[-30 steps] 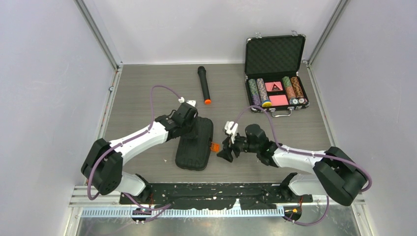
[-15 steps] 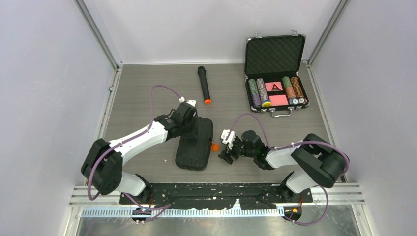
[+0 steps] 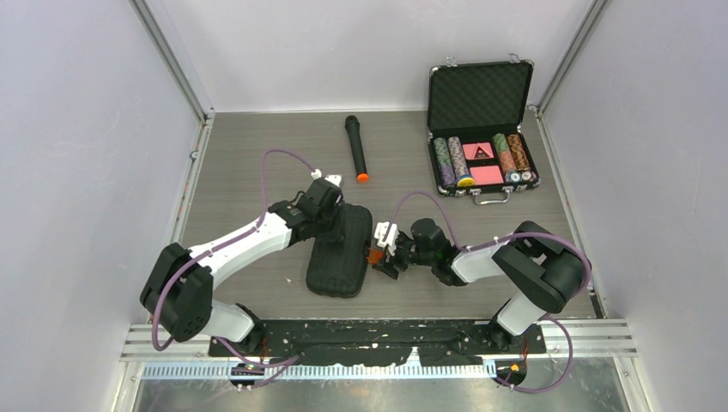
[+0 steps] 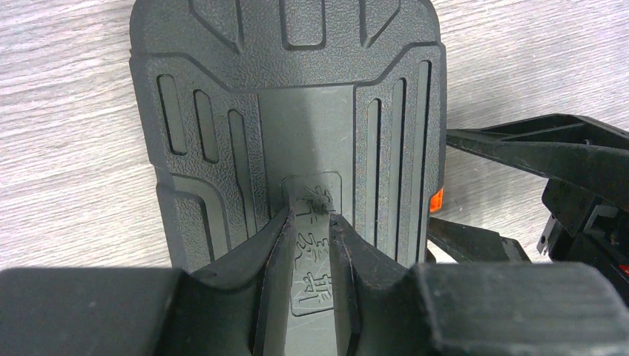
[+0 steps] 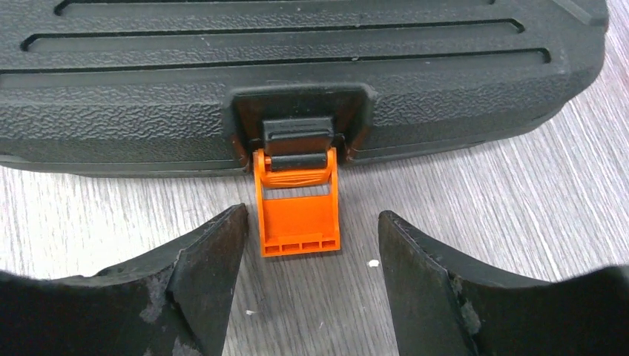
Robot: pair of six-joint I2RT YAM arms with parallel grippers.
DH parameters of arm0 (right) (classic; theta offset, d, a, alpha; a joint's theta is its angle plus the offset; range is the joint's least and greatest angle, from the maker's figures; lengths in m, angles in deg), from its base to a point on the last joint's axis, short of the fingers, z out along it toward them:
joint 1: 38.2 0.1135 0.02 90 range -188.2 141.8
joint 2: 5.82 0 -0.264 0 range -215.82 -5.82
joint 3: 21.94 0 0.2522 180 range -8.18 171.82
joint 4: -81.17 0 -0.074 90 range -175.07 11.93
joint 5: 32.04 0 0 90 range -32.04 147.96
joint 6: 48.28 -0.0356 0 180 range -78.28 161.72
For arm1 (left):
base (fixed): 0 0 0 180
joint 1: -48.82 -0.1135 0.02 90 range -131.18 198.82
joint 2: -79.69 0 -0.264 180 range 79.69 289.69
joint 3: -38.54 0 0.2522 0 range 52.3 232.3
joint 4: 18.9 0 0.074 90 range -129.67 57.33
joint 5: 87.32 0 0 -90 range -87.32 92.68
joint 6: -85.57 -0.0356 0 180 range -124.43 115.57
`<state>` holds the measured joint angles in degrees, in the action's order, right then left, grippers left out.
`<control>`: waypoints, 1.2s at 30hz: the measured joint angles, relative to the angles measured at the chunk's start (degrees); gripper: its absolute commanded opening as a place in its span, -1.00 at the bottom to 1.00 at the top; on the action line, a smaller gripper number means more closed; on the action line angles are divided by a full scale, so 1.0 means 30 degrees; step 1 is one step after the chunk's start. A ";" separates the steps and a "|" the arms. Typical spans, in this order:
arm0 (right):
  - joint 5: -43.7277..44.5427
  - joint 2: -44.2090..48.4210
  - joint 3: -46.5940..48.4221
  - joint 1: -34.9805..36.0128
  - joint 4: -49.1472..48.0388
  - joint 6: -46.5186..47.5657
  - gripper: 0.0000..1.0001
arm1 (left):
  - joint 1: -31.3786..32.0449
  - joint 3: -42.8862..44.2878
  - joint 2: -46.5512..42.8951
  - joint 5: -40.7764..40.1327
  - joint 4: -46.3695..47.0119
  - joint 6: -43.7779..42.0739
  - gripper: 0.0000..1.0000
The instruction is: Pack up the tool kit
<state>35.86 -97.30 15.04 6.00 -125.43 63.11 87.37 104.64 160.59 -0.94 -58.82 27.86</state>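
Observation:
The tool kit (image 3: 342, 251) is a black ribbed case lying shut on the table; its lid fills the left wrist view (image 4: 297, 111). My left gripper (image 3: 330, 213) rests its tips on the far part of the lid (image 4: 309, 215), jaws a narrow gap apart with nothing between them. The orange latch (image 5: 298, 211) hangs unfastened from the case's right side (image 5: 297, 81) and lies flat on the table. My right gripper (image 5: 311, 219) is low at the table, open, with one finger on each side of the latch and touching neither side. From above it sits right at the case's edge (image 3: 382, 257).
A black microphone (image 3: 355, 148) with an orange end lies at the back centre. An open metal-edged case of poker chips (image 3: 481, 159) stands at the back right. Walls close in the table on the left, right and back.
My right arm has slid left across the table until its open fingers flank the orange latch. The left arm and the case have not moved.

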 measured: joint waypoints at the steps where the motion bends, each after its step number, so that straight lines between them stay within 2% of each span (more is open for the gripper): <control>1: -0.0146 -0.0029 0.0080 0.0000 0.0117 0.0131 0.36 | 0.0000 -0.0015 -0.0015 0.0000 0.0007 0.0000 -0.46; 5: -0.0721 -0.0029 0.0386 0.0000 0.0838 0.0430 0.22 | 0.0000 -0.0044 -0.0051 0.0007 0.0015 0.0000 -0.46; 7: -0.0933 -0.0029 0.0561 0.0000 0.1224 0.0546 0.06 | 0.0000 -0.0066 -0.0073 0.0015 0.0015 0.0000 -0.46; 10: -0.1239 -0.0022 0.0896 0.0000 0.2011 0.0758 -0.34 | 0.0000 -0.0087 -0.0124 0.0029 0.0015 0.0000 -0.46; 12: -0.1260 0.0007 0.1078 -0.0007 0.2404 0.0882 -0.44 | 0.0000 -0.0138 -0.0182 0.0029 0.0000 0.0000 -0.46; 17: -0.1122 0.0736 0.1530 -0.0007 0.4335 0.0889 -0.47 | 0.0000 -0.0182 -0.0233 0.0036 -0.0022 -0.0015 -0.46; 27: -0.0984 0.4248 0.2404 0.0036 0.8524 0.0787 -0.40 | 0.0007 -0.0219 -0.0284 0.0357 -0.0051 -0.0066 -0.46; 36: -0.1668 0.4488 0.3388 0.0160 0.9340 -0.0270 -0.51 | 0.0000 -0.0248 -0.0277 0.0721 0.0022 -0.0095 -0.46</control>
<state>30.85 -83.84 25.21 6.48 -97.41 62.30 87.37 103.89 159.76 1.23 -58.75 27.58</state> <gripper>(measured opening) 0.273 0.271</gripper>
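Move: The orange latch hangs open almost between my right fingertips, about 1 cm to their left, 1 cm back and slightly below. The black tool case it belongs to has its middle some 8 cm to my right hand's left and 1 cm ahead. The microphone lies far out, roughly 27 cm ahead and 6 cm left. From my left hand, on the case top, the latch is about 7 cm right, 1 cm back and 4 cm lower. I ease my right hand barely a centimetre left and back while its fingers close across the sides of the orange latch, then draw it up about 6 cm and slightly back, narrowing the fingers further near the top. My left hand keeps its closed fingertips on the case top, shifting back a bit under 1 cm. ##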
